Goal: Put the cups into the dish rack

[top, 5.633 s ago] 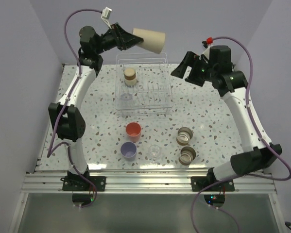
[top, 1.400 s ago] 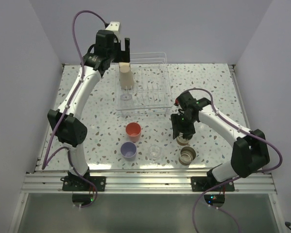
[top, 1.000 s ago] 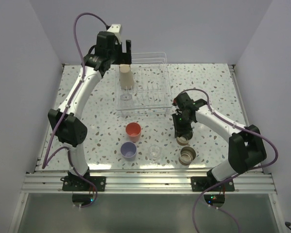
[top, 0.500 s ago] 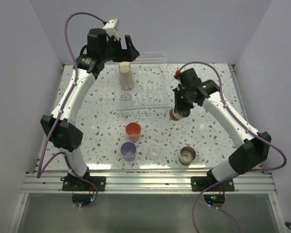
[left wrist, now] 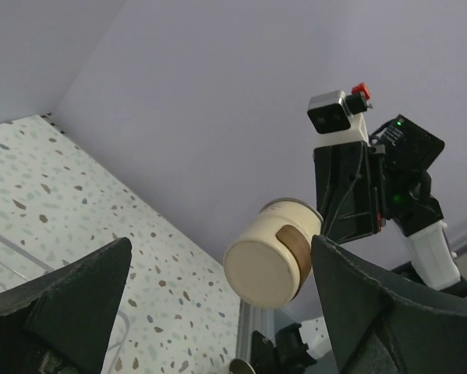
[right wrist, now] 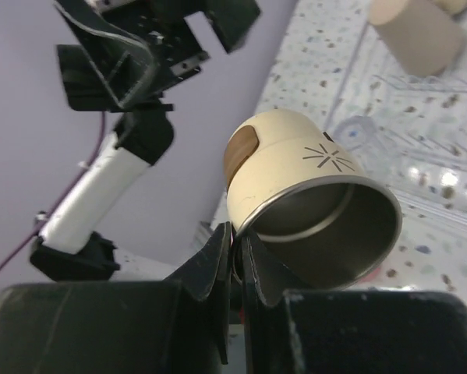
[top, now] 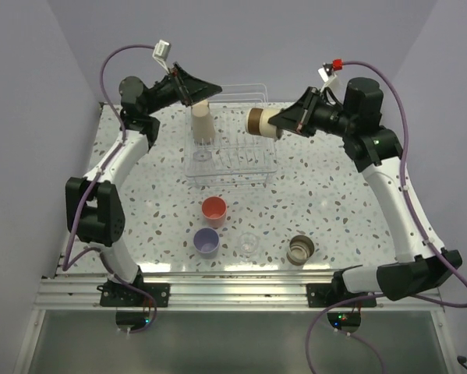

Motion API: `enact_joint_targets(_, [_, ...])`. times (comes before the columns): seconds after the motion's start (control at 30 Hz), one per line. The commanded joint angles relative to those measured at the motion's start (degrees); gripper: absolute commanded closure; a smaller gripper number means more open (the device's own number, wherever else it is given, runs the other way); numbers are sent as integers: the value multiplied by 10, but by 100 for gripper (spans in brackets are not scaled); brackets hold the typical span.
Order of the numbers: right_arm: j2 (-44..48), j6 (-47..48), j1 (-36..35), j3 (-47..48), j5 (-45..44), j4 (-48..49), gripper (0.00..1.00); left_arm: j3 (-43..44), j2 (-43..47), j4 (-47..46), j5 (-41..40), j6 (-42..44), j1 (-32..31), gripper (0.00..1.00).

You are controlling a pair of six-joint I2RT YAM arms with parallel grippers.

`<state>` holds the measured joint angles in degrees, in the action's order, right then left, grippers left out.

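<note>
The white wire dish rack (top: 249,167) stands at the table's back middle. The larger beige cup (top: 203,123) stands upside down in its back left, and a clear glass cup (top: 204,156) sits in front of it. My right gripper (top: 284,121) is shut on the rim of a tan brown-rimmed cup (top: 260,122) and holds it sideways in the air above the rack's right side. In the right wrist view the fingers (right wrist: 237,241) pinch that cup's rim (right wrist: 311,206). My left gripper (top: 206,86) is open and empty above the rack's back left; its view shows the held cup (left wrist: 272,253) base-on.
On the table in front of the rack stand a coral-red cup (top: 214,210), a lavender cup (top: 206,242), a clear glass cup (top: 249,245) and another tan cup (top: 301,249). Purple walls close in the back and sides.
My right gripper took a tan cup from the table's front right and lifted it above the rack. My left gripper let go of the beige cup in the rack and drew up and back.
</note>
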<state>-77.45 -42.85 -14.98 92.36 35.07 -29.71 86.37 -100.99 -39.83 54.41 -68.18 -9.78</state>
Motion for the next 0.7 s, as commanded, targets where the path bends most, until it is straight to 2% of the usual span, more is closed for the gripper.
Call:
enact_joint_targets(0.0, [12,-111,0,-27,87,176,100,4,-7,-109,50,-61,-18,0])
enact_joint_targets(0.2, [-3,-169,0,-33,92,257,100,41,-37,-127,71,-88,-54,0])
enact_joint_targets(0.3, [-16,-177,0,-16,95,261,100,57,-40,-85,77,-59,-70,0])
enact_joint_targets(0.67, [-27,-200,-1,-23,91,295,100,61,-40,-111,89,-78,-82,3])
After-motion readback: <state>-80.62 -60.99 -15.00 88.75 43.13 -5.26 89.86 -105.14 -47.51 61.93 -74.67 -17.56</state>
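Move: Pinched at its rim by the right hand, the cream cup has its middle about 3 cm left of that hand, roughly 1 cm ahead; the empty left gripper waits some 16 cm left, 8 cm farther out and slightly higher. From the left hand the cup is about 13 cm right, 7 cm back and 4 cm lower. The beige cup in the rack stands 14 cm ahead, 6 cm left; the clear glass 4 cm ahead, 5 cm left, both far below. Swinging right about 6 cm and back 5 cm, the left hand brings its wide-open fingers around the base end of the held cup, turning some 15 degrees clockwise. The right hand keeps its pinch on the rim, lifting the cup about 4.5 cm and carrying it slightly left to meet them while rolling it left-side-up. ##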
